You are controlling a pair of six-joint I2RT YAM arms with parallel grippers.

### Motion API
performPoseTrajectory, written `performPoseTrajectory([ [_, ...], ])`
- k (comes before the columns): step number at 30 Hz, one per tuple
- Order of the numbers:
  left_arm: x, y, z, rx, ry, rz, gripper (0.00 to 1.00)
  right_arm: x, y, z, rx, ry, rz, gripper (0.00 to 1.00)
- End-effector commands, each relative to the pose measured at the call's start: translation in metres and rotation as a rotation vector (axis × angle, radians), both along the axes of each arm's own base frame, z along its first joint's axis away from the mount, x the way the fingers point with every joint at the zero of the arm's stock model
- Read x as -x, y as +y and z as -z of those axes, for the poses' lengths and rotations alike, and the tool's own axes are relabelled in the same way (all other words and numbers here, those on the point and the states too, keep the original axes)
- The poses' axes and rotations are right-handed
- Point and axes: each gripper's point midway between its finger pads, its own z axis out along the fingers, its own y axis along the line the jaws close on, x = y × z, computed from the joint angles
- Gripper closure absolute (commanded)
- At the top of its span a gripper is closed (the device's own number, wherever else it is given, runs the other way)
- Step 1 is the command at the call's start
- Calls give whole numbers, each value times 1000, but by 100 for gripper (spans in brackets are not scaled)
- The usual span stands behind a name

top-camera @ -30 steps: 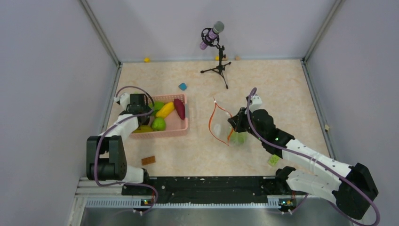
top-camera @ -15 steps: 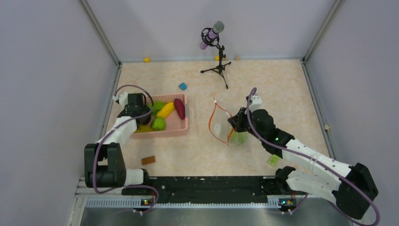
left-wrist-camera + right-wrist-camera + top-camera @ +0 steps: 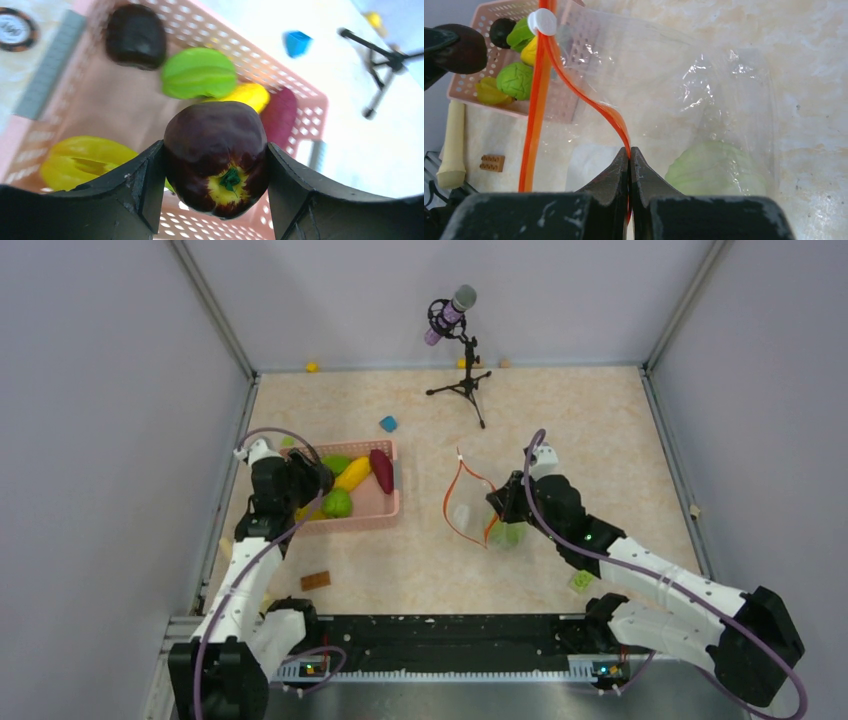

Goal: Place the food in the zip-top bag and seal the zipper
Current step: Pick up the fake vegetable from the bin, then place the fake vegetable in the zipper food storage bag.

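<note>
My left gripper [image 3: 215, 172] is shut on a dark brown round piece of food [image 3: 215, 150] with a yellow underside, and holds it above the pink basket [image 3: 300, 85]. In the top view this gripper [image 3: 312, 478] is over the basket's left part. A second dark piece [image 3: 136, 35], a green piece [image 3: 199, 72], a yellow piece [image 3: 351, 473] and a maroon piece [image 3: 381, 470] lie in the basket. My right gripper [image 3: 629, 152] is shut on the orange-red zipper [image 3: 611, 117] of the clear zip-top bag [image 3: 470, 505] and holds its mouth open. A light green piece [image 3: 714, 167] lies inside the bag. The white slider [image 3: 542, 21] sits at the far end.
A microphone on a tripod [image 3: 455, 340] stands at the back. A blue block [image 3: 388, 423] lies behind the basket, a tan block [image 3: 315, 580] in front of it, and a green block [image 3: 582, 580] by the right arm. Walls close in on three sides.
My left arm has risen and swung; its gripper has come up out of the basket's left end with the dark brown piece and shifted slightly right. The right arm and bag stay still.
</note>
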Motion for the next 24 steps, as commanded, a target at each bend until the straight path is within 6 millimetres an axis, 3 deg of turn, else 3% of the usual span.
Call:
performPoseTrajectory([
  [1,4,-49,-46,67,-247,290,100,-2,-8,-2,0,-38,20,100],
  [7,42,-118,-95,177,-526,726,100,1,-11,-10,-19,-74,12,100],
  [9,59,-134,-99,197,-594,829,100,1,-12,-11,-19,-80,17,100],
  [13,78,-158,-106,198,-665,923,100,2,-12,-12,-21,-86,12,100],
  [18,117,-213,-128,187,-734,1135,100,2,-12,-12,-19,-92,8,100],
  [24,129,-247,-146,202,-747,1210,100,6,-10,-18,-33,-113,-20,100],
])
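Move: The mouth of the zip-top bag, where the dark fake vegetable already in the left fingers is to go, lies about 33 cm to the left hand's right, 5 cm back and slightly lower. Below the hand in the bin, some 9 cm down, are the round green vegetable, 5 cm right and level fore and aft, and the yellow one, 8 cm right and 7 cm ahead. From the right hand, which pinches the rim, the mouth's middle is roughly 5 cm left, level fore and aft and slightly lower. The dark fake vegetable, still gripped between the left fingers, is swept out of the space above the bin towards the bag, about 24 cm to the right, drawing back some 14 cm and rising 10 cm. The left wrist swings clockwise by roughly 70 degrees and levels out, so the fingers end pointing right at the bag. The right fingers keep their pinch on the rim, easing only a centimetre or so back and right. ##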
